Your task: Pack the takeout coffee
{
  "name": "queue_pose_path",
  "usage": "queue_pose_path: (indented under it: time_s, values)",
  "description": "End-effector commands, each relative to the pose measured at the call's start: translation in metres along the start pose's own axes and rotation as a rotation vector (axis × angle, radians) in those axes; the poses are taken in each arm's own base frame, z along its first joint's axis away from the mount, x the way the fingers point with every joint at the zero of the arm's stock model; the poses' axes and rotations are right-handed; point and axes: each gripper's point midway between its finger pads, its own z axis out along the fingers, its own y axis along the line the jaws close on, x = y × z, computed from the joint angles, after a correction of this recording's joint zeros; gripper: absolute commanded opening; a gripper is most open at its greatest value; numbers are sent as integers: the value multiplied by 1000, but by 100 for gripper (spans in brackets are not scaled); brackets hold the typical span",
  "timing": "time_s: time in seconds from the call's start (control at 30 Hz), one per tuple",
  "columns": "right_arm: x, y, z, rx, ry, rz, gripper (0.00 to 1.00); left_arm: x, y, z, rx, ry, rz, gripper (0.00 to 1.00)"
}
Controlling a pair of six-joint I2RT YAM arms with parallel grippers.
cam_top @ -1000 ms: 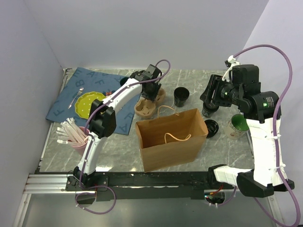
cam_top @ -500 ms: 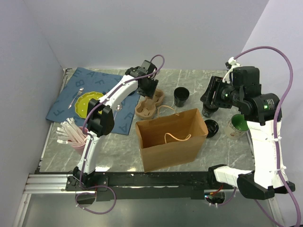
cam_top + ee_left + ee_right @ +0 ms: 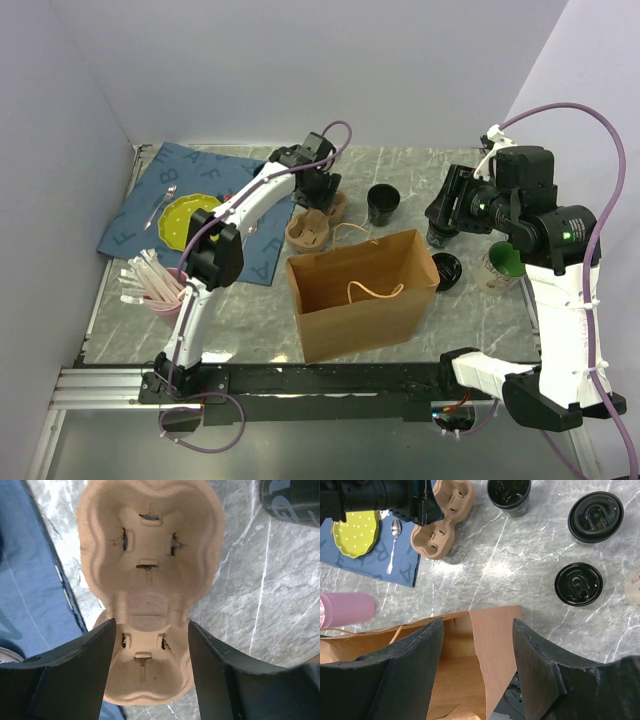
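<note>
The takeout coffee [image 3: 595, 517], a black cup with a black lid, stands on the marble at the right; in the top view the takeout coffee [image 3: 438, 237] is partly hidden under my right gripper [image 3: 446, 212]. That right gripper [image 3: 477, 645] is open, with the brown paper bag [image 3: 470, 675] below its fingers. My left gripper [image 3: 150, 650] is open, its fingers either side of the near well of a tan pulp cup carrier [image 3: 150, 565] lying on the table. In the top view the left gripper [image 3: 318, 190] hangs over the carrier [image 3: 308, 228].
An open black cup [image 3: 381, 204] stands behind the bag [image 3: 360, 292]. A loose black lid [image 3: 447, 271] and a green mug [image 3: 500, 266] lie to its right. At the left are a blue mat [image 3: 150, 195], a yellow plate [image 3: 188, 220] and a pink cup of straws [image 3: 160, 285].
My left gripper's jaws have widened around the cup carrier. The right arm has barely moved.
</note>
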Motion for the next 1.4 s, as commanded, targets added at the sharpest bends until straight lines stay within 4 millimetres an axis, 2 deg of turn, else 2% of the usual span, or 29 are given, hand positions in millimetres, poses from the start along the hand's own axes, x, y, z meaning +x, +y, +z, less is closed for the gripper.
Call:
queue_pose_path:
  time_s: [0.0,1.0,1.17,1.37]
  values:
    - [-7,5,-2,-19,-38,5,65,-13,-8,-2,1,-39,-2,64]
    - [-10,4,16,-19,-6,-61,66,-8,1,14,-19,-8,-9,56]
    - [-11,4,18,-20,-4,-70,66,-11,1,11,-22,-17,-10,46]
    - [-7,4,20,-24,2,-65,66,-24,-2,-6,-14,-61,-8,37]
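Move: The cup carrier stands almost directly beneath my left hand, with the bridge between its two wells 2–3 cm under my open fingertips and its middle about 3 cm down and 1 cm ahead. The black cup stands some 14 cm to the right and 3 cm farther out. The paper bag is roughly 21 cm back and 10 cm right. From my high right hand the carrier lies about 21 cm ahead, 24 cm left and 29 cm down. I ease my left hand down about 2 cm onto the carrier's bridge, fingertips straddling it, with the wrist all but unturned. Once low, I draw the half-open fingers in by about a third to pinch the bridge from both sides. My open right hand drifts roughly 2 cm forward and down above the bag's right side. ##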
